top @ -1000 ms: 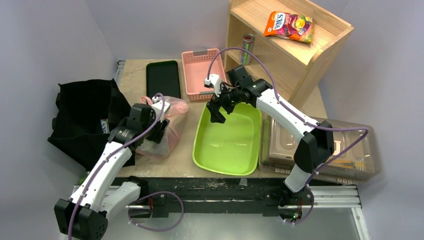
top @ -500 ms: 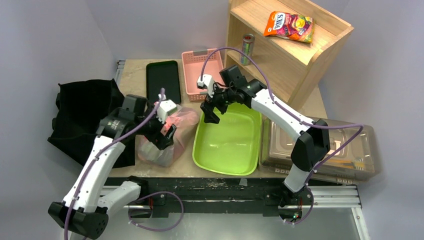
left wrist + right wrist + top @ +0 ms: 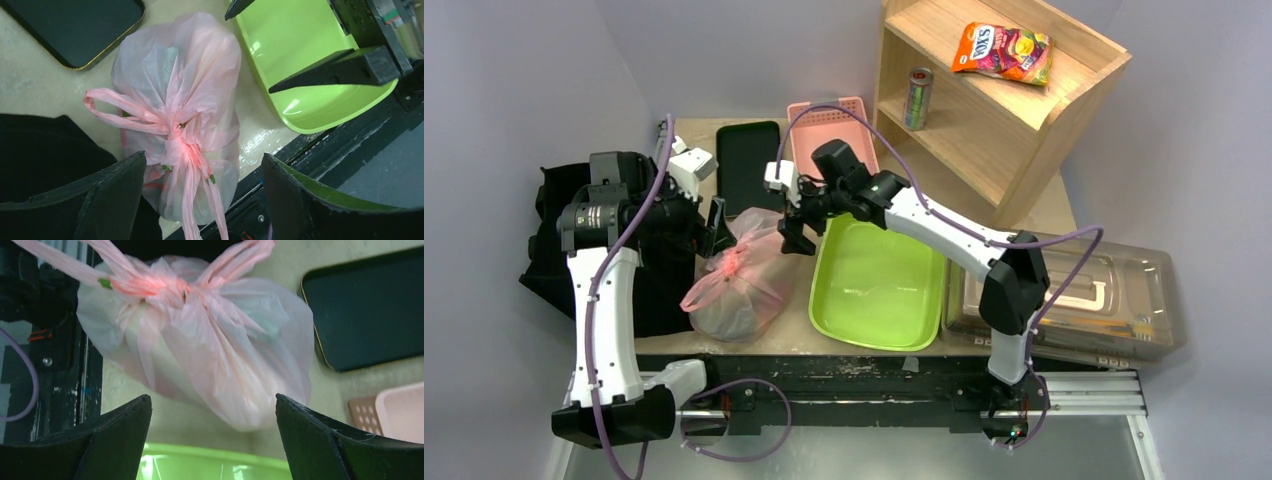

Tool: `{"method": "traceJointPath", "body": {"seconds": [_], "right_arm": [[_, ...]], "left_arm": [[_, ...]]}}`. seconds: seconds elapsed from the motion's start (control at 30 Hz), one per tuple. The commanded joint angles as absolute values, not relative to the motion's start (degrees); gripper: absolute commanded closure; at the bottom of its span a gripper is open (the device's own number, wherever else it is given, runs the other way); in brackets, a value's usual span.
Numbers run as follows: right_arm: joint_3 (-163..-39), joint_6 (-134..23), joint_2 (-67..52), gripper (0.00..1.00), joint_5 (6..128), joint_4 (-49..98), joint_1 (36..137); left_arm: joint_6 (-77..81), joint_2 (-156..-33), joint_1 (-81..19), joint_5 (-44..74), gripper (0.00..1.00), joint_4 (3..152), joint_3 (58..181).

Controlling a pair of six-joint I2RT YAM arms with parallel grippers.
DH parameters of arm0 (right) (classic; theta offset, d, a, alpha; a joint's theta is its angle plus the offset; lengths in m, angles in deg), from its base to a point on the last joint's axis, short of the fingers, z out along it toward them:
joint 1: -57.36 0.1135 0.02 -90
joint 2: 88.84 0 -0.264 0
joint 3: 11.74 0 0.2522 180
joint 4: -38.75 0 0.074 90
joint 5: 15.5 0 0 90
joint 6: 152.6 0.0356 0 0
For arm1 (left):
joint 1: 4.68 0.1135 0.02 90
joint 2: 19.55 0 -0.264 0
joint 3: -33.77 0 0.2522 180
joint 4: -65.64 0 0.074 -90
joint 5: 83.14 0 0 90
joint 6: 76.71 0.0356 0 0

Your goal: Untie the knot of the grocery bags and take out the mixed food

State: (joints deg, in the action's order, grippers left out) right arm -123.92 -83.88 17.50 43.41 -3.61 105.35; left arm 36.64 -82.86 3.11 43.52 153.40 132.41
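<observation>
The pink grocery bag point(image 3: 742, 285) lies tied on the table, left of the green tub. Its knot point(image 3: 729, 265) faces up, with one handle loop out to the side and two tails trailing toward the table's near edge. In the left wrist view the bag point(image 3: 175, 85) and knot point(image 3: 177, 142) lie below my left gripper point(image 3: 203, 157), which is open and holds nothing. My left gripper point(image 3: 714, 225) hovers at the bag's far left. My right gripper point(image 3: 792, 228) is open at the bag's far right, facing the bag point(image 3: 215, 350) and knot point(image 3: 150, 287). The mixed food is hidden inside the bag.
The green tub point(image 3: 824, 300) stands right of the bag. A black tray point(image 3: 749, 155) and a pink basket point(image 3: 824, 130) lie behind. A black cloth bag point(image 3: 564, 250) is at the left, a clear lidded box point(image 3: 1114, 290) at the right. A wooden shelf point(image 3: 1024, 110) holds a can point(image 3: 918, 98) and a snack packet point(image 3: 1004, 50).
My left gripper opened, let go of the bag and rose nearly straight up. The bag settled with its knot up. My right gripper moved left from over the tub to the bag.
</observation>
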Motion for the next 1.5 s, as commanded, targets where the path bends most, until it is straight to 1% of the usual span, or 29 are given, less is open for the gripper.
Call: {"method": "traceJointPath", "body": {"seconds": [0.0,0.1,0.17,0.3,0.4,0.43,0.47,0.6,0.67,0.73,0.77,0.9,0.97,1.03,1.17,1.33,1.47], "right_arm": [[-128.78,-79.31,19.69,0.11,42.7,5.9,107.94],[-130.82,-78.46,22.08,0.16,42.88,8.91,109.64],[-131.88,-78.69,23.58,0.18,42.71,9.73,111.17],[-132.54,-80.68,25.76,0.2,43.97,10.27,113.63],[-132.4,-82.05,27.65,0.22,46.35,9.79,114.56],[-132.26,-82.09,28.48,0.23,47.36,9.67,114.58],[-132.09,-82.04,28.97,0.26,48.74,9.51,114.58],[-130.78,-82.72,27.99,0.58,50.44,7.31,114.51],[-126.15,-84.58,24.63,0.72,50.72,8.86,114.41],[-120.29,-86.59,21.24,0.92,51.3,12.13,114.41],[-117.69,-87.33,20.07,1.0,51.75,13.77,114.33],[-111.73,-88.06,18.47,1.0,51.92,15.76,112.93],[-108.23,-87.62,17.57,1.0,51.64,19.13,111.82],[-104.93,-87.47,16.81,1.0,51.35,23.25,110.99],[-102.05,-87.34,16.63,1.0,50.65,28.14,110.45],[-101.59,-86.02,16.89,1.0,50.52,30.62,110.36],[-100.47,-85.4,16.31,1.0,50.22,31.8,110.03]], "left_arm": [[34.2,-82.82,4.46,40.34,0.21,153.13,131.63],[33.59,-83.88,4.53,34.59,0.29,152.71,130.52],[33.42,-84.49,4.54,33.06,0.32,153.23,130.04],[31.91,-84.66,4.73,31.66,0.37,153.05,128.74],[30.91,-84.83,4.9,30.32,0.39,152.42,128.14],[30.78,-85.13,4.97,30.0,0.4,152.82,128.13],[30.79,-85.31,5.03,29.57,0.41,153.0,128.06],[33.12,-84.86,5.4,30.44,0.42,153.8,126.43],[35.27,-84.29,5.56,32.0,0.41,154.08,124.33],[39.03,-83.67,5.93,34.0,0.41,153.64,121.59],[41.9,-83.27,6.28,35.31,0.42,152.9,120.42],[52.17,-81.15,8.23,41.85,0.46,149.57,116.66],[58.97,-80.04,8.97,45.97,0.46,148.97,115.67],[67.13,-79.58,9.12,50.52,0.46,151.15,114.77],[75.27,-81.28,9.11,55.74,0.45,152.78,112.78],[75.32,-85.37,8.16,56.36,0.43,149.47,110.33],[70.9,-86.89,6.1,54.73,0.44,143.7,108.13]]}}
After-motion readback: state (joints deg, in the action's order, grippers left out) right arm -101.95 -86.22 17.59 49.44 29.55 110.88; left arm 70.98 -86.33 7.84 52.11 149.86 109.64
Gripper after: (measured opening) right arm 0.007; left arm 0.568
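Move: The bag's knot is some 11 cm to the right hand's left, about 4 cm back and 7 cm below. The green tub's middle sits roughly 18 cm to that hand's right and 6 cm back, down on the table; the black tray is about 14 cm ahead, 7 cm left. From the left hand the knot is about 14 cm below and 2 cm ahead, not off to either side; the black shopping bag is some 18 cm to its left and 2 cm ahead. Pinching the pink plastic at the knot's right side, the right fingers shut fully after reaching about 10 cm left and sinking; they then draw some 6 cm back to the right with it. The left hand sinks about 12 cm towards the knot, swinging 4 cm left and back, turning slightly counter-clockwise, then clockwise, fingers narrowing but open. ##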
